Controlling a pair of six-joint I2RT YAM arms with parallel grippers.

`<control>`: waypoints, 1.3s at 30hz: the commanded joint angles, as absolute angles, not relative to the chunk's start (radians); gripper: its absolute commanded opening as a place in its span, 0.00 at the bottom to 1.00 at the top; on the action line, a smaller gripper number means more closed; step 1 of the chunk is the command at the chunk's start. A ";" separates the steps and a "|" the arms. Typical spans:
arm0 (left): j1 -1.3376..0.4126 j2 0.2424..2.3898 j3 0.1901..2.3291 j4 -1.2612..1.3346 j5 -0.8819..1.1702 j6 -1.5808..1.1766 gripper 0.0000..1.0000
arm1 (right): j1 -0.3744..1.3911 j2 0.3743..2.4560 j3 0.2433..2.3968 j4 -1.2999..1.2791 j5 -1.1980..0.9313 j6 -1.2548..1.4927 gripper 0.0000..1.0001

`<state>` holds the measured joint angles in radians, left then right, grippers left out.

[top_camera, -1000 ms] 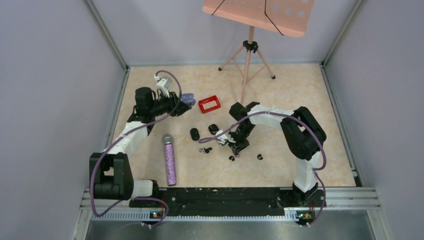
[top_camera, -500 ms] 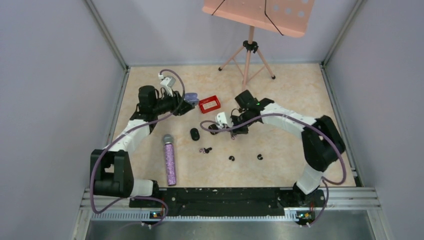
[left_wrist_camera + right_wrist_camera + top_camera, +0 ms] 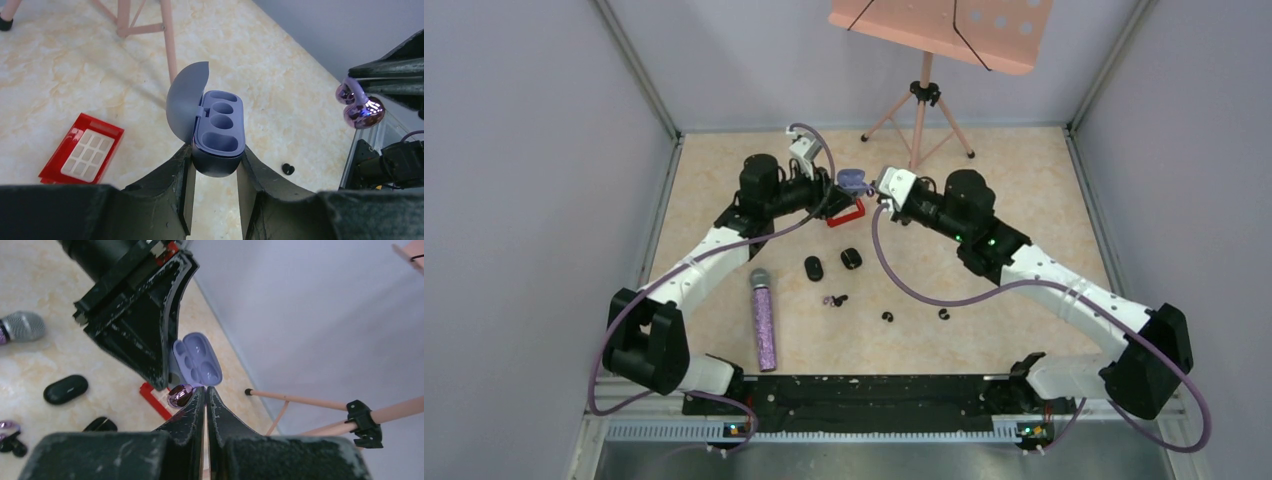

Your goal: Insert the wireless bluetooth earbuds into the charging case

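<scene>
My left gripper (image 3: 842, 186) is shut on the lilac charging case (image 3: 855, 180) and holds it in the air with the lid open. The left wrist view shows the case (image 3: 218, 132) clamped between the fingers, its wells empty. My right gripper (image 3: 876, 190) faces it from the right, shut on a shiny pinkish-purple earbud (image 3: 360, 105). In the right wrist view that earbud (image 3: 180, 395) sticks out left of the closed tips (image 3: 205, 388), just short of the case (image 3: 200, 362). More earbuds lie on the table: a purple and black pair (image 3: 834, 300) and two black ones (image 3: 887, 317) (image 3: 943, 314).
Two black oval cases (image 3: 813, 268) (image 3: 852, 258) lie below the grippers. A red tray (image 3: 849, 212) sits under the held case. A glittery purple microphone (image 3: 764, 318) lies at the left. A pink music stand's tripod (image 3: 919, 110) stands just behind the grippers.
The right arm rose from the table with the earbud and swung back to meet the case. The left arm carried the open case rightwards and farther back.
</scene>
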<state>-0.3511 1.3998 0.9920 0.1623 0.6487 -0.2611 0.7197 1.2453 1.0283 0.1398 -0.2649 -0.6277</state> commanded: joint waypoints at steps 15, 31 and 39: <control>-0.388 1.394 1.032 0.388 0.744 -0.405 0.00 | 0.823 1.339 1.031 0.540 0.032 -0.563 0.00; -0.390 1.371 1.002 0.503 0.798 -0.412 0.00 | 0.851 1.381 1.025 0.591 0.038 -0.560 0.00; -0.389 1.370 1.000 0.524 0.816 -0.419 0.00 | 0.858 1.394 1.007 0.613 0.053 -0.570 0.00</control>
<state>-0.3870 1.4105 1.0054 0.4480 0.7925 -0.4061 0.8394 1.3861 1.0126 0.5549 0.0387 -0.5694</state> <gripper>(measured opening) 0.374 0.004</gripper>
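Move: Pinched in the shut right fingers, an earbud waits short of the open purple-blue charging case, which lies about 4 cm ahead of that hand, 5 cm to its left and 4 cm lower. Far below, some 30 cm down, the red tray is roughly 16 cm ahead and 8 cm left, the black case about 3 cm ahead and 6 cm left. From the left hand, which grips the charging case, the earbud is some 6 cm right, 2 cm back and 6 cm up. Closing in from both sides, the left hand lifts the case about 6 cm while easing right and slightly back; the right hand rises some 4 cm, going forward and left, then sinks about a centimetre as it keeps edging left to bring the earbud over the wells. Both wrists tip their fingers upward by roughly 10 degrees and turn a little clockwise, each keeping its grip. ##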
